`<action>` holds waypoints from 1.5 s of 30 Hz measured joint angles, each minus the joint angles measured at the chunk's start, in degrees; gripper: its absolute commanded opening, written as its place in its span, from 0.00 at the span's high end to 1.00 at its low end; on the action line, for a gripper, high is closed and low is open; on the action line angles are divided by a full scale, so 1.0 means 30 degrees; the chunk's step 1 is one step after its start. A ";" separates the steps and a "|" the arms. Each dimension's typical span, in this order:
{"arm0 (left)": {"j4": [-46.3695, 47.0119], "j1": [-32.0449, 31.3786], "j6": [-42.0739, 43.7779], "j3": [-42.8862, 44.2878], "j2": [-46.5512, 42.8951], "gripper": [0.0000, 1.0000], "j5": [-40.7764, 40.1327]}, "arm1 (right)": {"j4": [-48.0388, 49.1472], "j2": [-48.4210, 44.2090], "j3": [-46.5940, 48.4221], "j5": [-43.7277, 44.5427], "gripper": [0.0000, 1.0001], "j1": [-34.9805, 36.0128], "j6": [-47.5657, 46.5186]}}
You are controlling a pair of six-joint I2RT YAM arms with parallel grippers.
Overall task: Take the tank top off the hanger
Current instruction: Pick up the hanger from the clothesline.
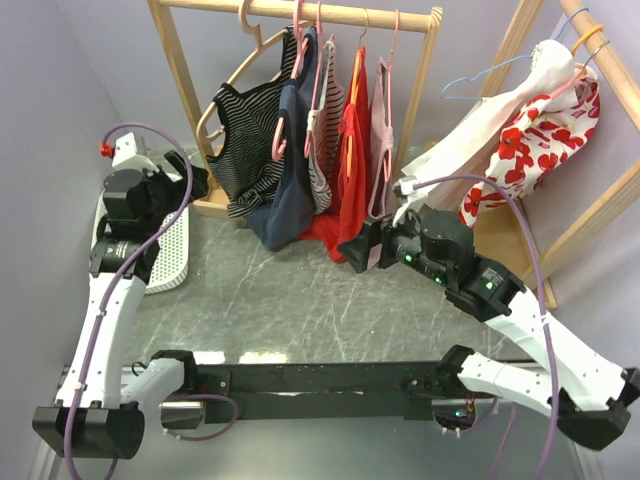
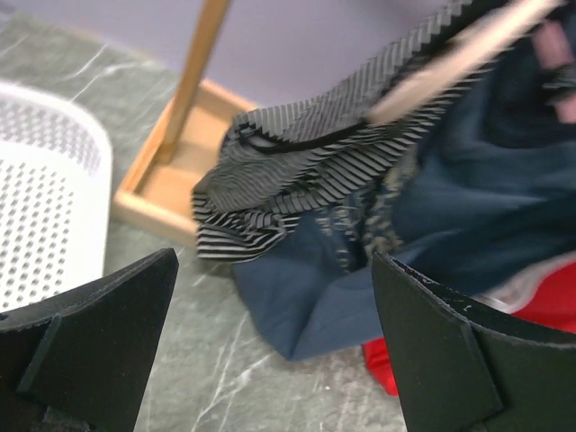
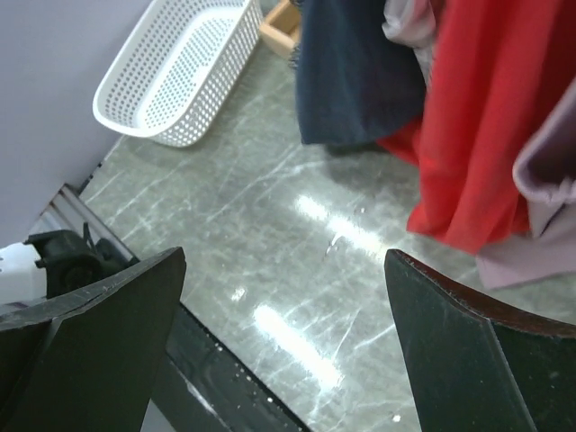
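A black-and-white striped tank top (image 1: 243,140) hangs on a wooden hanger (image 1: 222,100) at the left end of the wooden rack rail (image 1: 300,12). In the left wrist view the striped tank top (image 2: 297,162) hangs bunched below the blurred wooden hanger (image 2: 459,58). My left gripper (image 1: 200,183) is just left of the top's lower edge. It is open, with nothing between its fingers, and the left gripper (image 2: 274,265) is still apart from the cloth. My right gripper (image 1: 352,250) is open beside the red garment (image 1: 350,170). In its own view the right gripper (image 3: 286,256) holds nothing above the table.
A navy garment (image 1: 290,190), a striped one, the red one and a lilac one (image 1: 382,130) hang right of the tank top. A white perforated basket (image 1: 170,250) lies at the left by the rack's base (image 2: 180,175). A second rack with a floral garment (image 1: 530,150) stands at the right.
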 measured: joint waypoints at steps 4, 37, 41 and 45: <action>0.0233 -0.0007 0.0393 0.0568 0.0029 0.04 0.1319 | -0.0838 0.0903 0.2171 0.1967 0.00 0.1421 -0.1020; 0.1457 -0.0685 0.1137 0.6623 0.5013 0.04 0.1530 | -0.1341 0.8641 1.5606 0.9085 0.00 0.1486 -0.5450; 0.1348 -0.0845 0.1224 0.9231 0.6885 0.03 0.4437 | -0.1319 0.9289 1.6072 0.9806 0.00 0.0656 -0.5515; 0.1304 -0.1494 0.1413 1.0834 0.7541 0.04 0.6339 | -0.1413 0.9632 1.6196 0.8969 0.00 -0.1829 -0.4750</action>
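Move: The mauve top's pink hanger is about 18 cm ahead of the right hand, 6 cm to its right and some 13 cm above it; the red top's orange hanger hangs about 5 cm to the left of the pink one, at the same depth. The left hand has the striped tank top's wooden hanger roughly 14 cm ahead, 8 cm to its right and 12 cm up, with the navy top's pink hanger some 6 cm farther right. The right hand climbs steeply by about 20 cm, then levels off and reaches forward, ending about 14 cm farther out and a little to the right, its fingers tipping up and swinging some 30 degrees clockwise to face the mauve and red tops' hangers on the clothesline. The left hand rises as well, in stages, and works to the right and forward towards the striped and navy tops' hangers, its fingers tipping up and turning clockwise; both grippers stay wide open, and neither is seen gripping a hanger. ##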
